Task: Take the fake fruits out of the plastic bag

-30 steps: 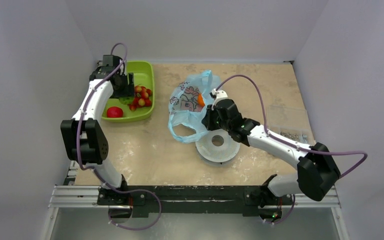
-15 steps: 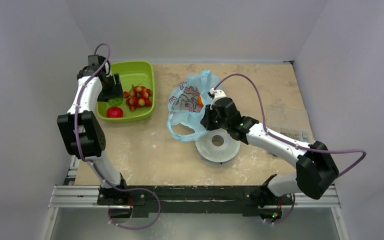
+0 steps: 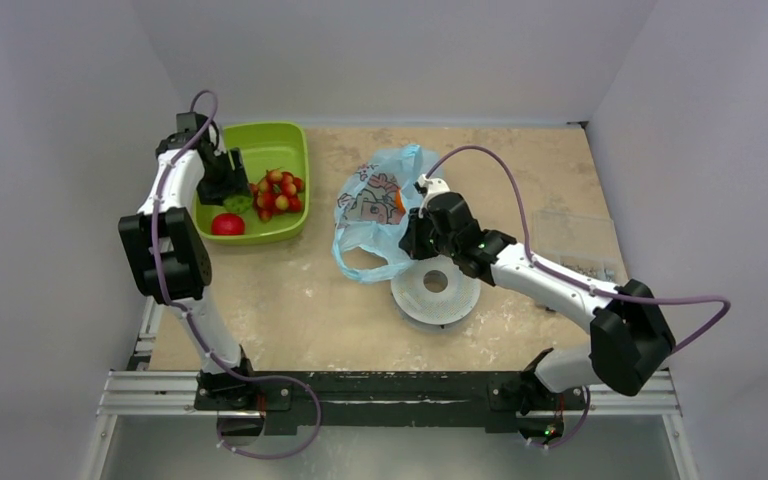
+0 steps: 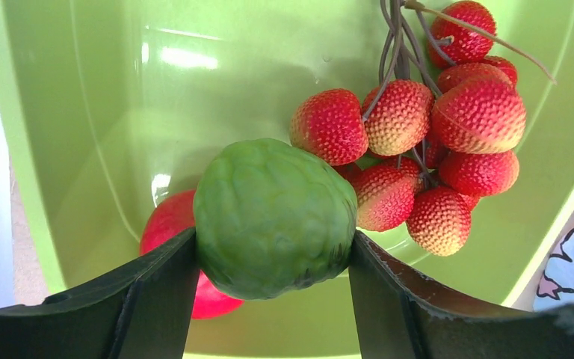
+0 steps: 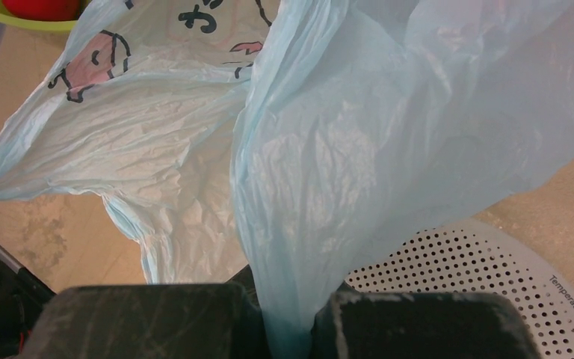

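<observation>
My left gripper (image 4: pixel 273 263) is shut on the green fake fruit (image 4: pixel 273 217), holding it low over the lime-green tray (image 4: pixel 105 97). In the top view this gripper (image 3: pixel 231 197) is over the tray's left half. The cluster of small red balls (image 4: pixel 433 142) and the red round piece (image 4: pixel 166 223) lie in the tray beneath it. The light-blue plastic bag (image 3: pixel 375 205) lies mid-table with an orange fruit (image 3: pixel 401 200) showing inside. At the bag's right side, my right gripper (image 5: pixel 288 321) is shut on a pulled-up fold of the bag (image 5: pixel 344 149).
A white perforated disc (image 3: pixel 436 290) lies on the table just under my right arm and shows in the right wrist view as the disc (image 5: pixel 478 262). A clear box (image 3: pixel 585 262) with small bits sits at the right edge. Grey walls close in on three sides.
My left arm has moved lower over the tray with the green fruit still in its jaws. My right gripper has hardly moved, still holding the bag.
</observation>
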Controlling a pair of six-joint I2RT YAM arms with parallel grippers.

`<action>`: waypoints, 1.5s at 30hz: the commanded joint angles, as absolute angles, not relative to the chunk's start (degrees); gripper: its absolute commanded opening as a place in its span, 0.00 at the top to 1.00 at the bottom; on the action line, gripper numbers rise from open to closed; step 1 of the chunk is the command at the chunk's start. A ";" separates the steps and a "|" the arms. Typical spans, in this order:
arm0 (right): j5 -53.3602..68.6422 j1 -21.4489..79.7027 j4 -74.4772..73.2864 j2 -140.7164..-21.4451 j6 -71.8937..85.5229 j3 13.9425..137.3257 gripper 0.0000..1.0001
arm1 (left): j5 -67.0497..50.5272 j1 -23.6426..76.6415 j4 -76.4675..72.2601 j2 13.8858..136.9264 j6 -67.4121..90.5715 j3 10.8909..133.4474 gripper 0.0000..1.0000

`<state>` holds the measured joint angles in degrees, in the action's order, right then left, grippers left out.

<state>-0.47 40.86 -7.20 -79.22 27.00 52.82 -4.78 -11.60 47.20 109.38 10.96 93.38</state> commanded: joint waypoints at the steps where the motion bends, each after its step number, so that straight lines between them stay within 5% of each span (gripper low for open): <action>1: 1.16 40.98 -6.86 -79.88 27.70 55.68 1.00 | -4.68 -12.76 50.68 112.29 11.25 94.91 0.56; 9: 1.23 41.04 -6.98 -80.58 27.56 56.49 1.00 | -5.94 -13.18 51.32 112.92 11.71 95.08 0.41; 37: 2.03 41.02 -2.99 -81.72 27.19 57.52 1.00 | -11.51 -14.27 48.06 97.81 10.94 90.99 0.36; 45: 1.40 40.98 -1.54 -82.71 23.33 59.43 1.00 | -20.87 -13.87 36.69 85.00 12.60 81.07 0.36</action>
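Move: Inside the green tray, the left hand holds the green fruit some 6 cm above the floor; the tray's middle lies about 3 cm ahead and 4 cm to the right. The red apple sits 5 cm back and 3 cm left, its middle 3 cm lower; the lychee bunch is about 8 cm right and 2 cm ahead, 4 cm lower. From the right hand, the tray's middle is roughly 34 cm left, 12 cm ahead and 10 cm below. Lowering the green fruit about 2.5 cm towards the tray floor, the left hand halts briefly there, then climbs some 8.5 cm away from the floor, easing back 2 to 3 cm and lastly a little right while its fingers tip forward. Its grip stays closed on the fruit throughout. The right hand keeps pinching the bag, drifting about 2 cm left and slightly forward and up near the end. ##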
